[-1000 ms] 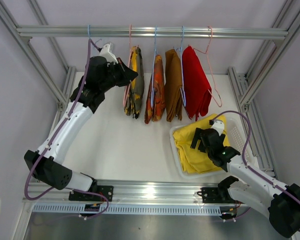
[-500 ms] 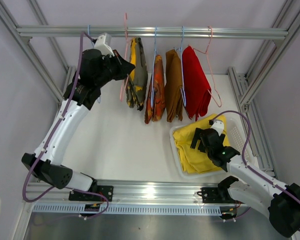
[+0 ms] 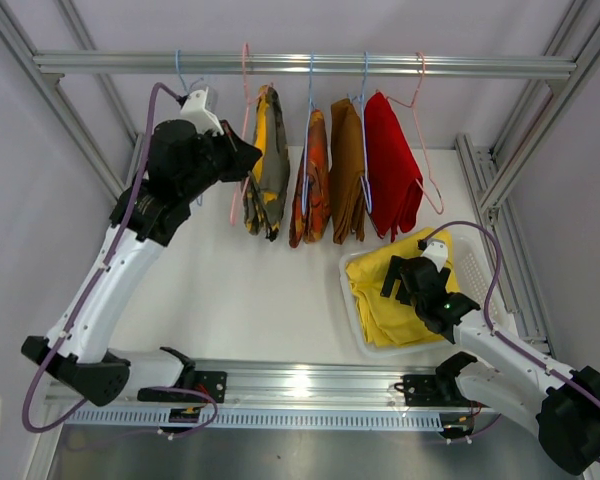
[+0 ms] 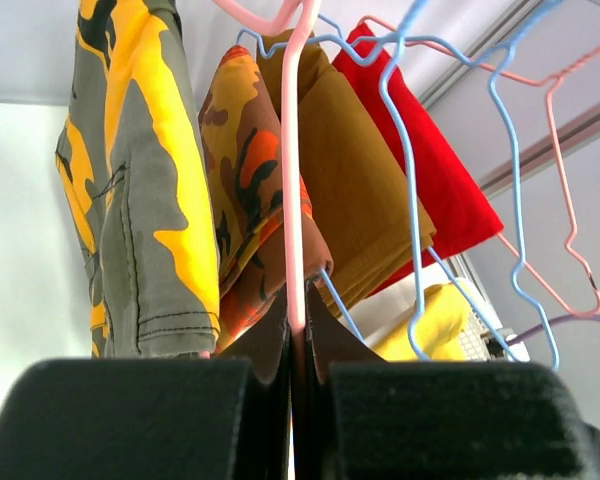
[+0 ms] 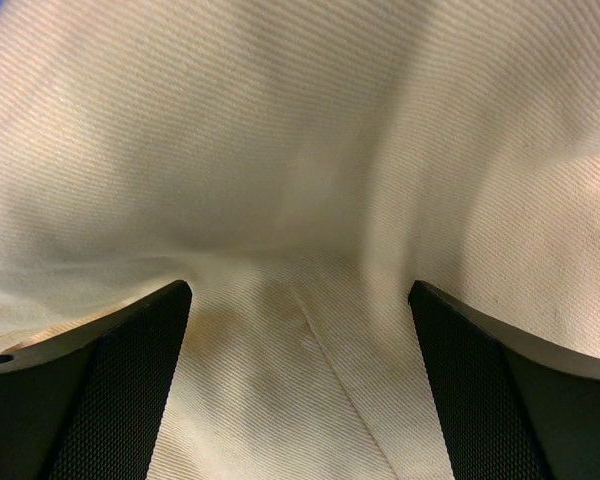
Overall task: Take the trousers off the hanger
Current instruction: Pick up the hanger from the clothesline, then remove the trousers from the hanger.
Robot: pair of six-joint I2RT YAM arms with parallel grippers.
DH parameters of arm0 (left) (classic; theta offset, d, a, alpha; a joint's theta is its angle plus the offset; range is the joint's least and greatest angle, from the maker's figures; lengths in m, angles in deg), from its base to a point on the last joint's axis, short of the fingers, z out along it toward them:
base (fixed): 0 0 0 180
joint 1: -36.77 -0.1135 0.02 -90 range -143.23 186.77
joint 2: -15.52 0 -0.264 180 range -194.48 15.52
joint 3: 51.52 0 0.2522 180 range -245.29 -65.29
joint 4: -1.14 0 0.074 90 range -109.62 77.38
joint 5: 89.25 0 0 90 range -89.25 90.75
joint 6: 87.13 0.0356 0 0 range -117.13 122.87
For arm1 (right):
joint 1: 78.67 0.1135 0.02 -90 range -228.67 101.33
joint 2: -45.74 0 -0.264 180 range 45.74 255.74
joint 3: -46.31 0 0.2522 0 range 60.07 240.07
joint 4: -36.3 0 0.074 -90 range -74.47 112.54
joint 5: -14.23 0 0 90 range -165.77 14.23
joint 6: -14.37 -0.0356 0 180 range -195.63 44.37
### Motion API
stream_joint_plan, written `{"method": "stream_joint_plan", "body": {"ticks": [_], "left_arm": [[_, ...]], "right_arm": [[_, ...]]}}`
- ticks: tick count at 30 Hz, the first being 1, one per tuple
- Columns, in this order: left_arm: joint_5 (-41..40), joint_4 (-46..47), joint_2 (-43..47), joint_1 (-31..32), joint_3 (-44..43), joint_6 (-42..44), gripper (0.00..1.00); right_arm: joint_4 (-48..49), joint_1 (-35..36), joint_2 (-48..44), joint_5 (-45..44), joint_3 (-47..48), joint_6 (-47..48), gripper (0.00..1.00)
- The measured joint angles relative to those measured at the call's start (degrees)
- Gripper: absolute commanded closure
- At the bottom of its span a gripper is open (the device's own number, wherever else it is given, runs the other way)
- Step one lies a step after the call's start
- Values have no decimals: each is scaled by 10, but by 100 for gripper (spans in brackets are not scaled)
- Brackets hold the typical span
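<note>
My left gripper is shut on the wire of a pink hanger, high up by the rail. In the left wrist view that pink hanger runs straight up from between the closed fingers. The camouflage trousers hang beside it, seemingly on its bar, and show at the left. Orange-red, brown and red trousers hang further right. Yellow trousers lie in the basket; my right gripper stands open just over them, with pale cloth filling its view.
The white mesh basket sits at the table's right. A pink hanger with the red trousers hangs at the rail's right end, and an empty blue one at its left. Frame posts stand on both sides.
My left gripper has lifted and shifted left with the pink hanger, whose hook has moved left along the rail. The camouflage trousers swung left with it. The right arm has not moved.
</note>
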Motion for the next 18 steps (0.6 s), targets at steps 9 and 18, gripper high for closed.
{"method": "stream_joint_plan", "body": {"ticks": [9,18], "left_arm": [[-67,-17,85,42,64,26,100],[-185,-52,164,91,154,54,100]], "right_arm": [[-8,6,-21,3,0,4,3],[-38,56,-122,17,4,4,3]]}}
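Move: The camouflage trousers, on the pink hanger the left gripper already holds, hang about 8 cm ahead of it, 3 cm to its right and 5 cm lower. From this gripper the orange trousers hang some 12 cm ahead and 12 cm right, the empty blue hanger roughly 12 cm ahead and 11 cm left. From the right gripper, over the yellow trousers, the camouflage trousers lie about 20 cm ahead, 34 cm left and 30 cm up. Keep the left gripper shut on the pink hanger and draw it back about 7 cm, away from the rail, swinging some 4 cm left; travel nearly level at first, then sink, rolling the left side up about 10 degrees. Once that is under way, raise the wide-open right gripper some 4 cm off the yellow trousers, drifting left and slightly back. ##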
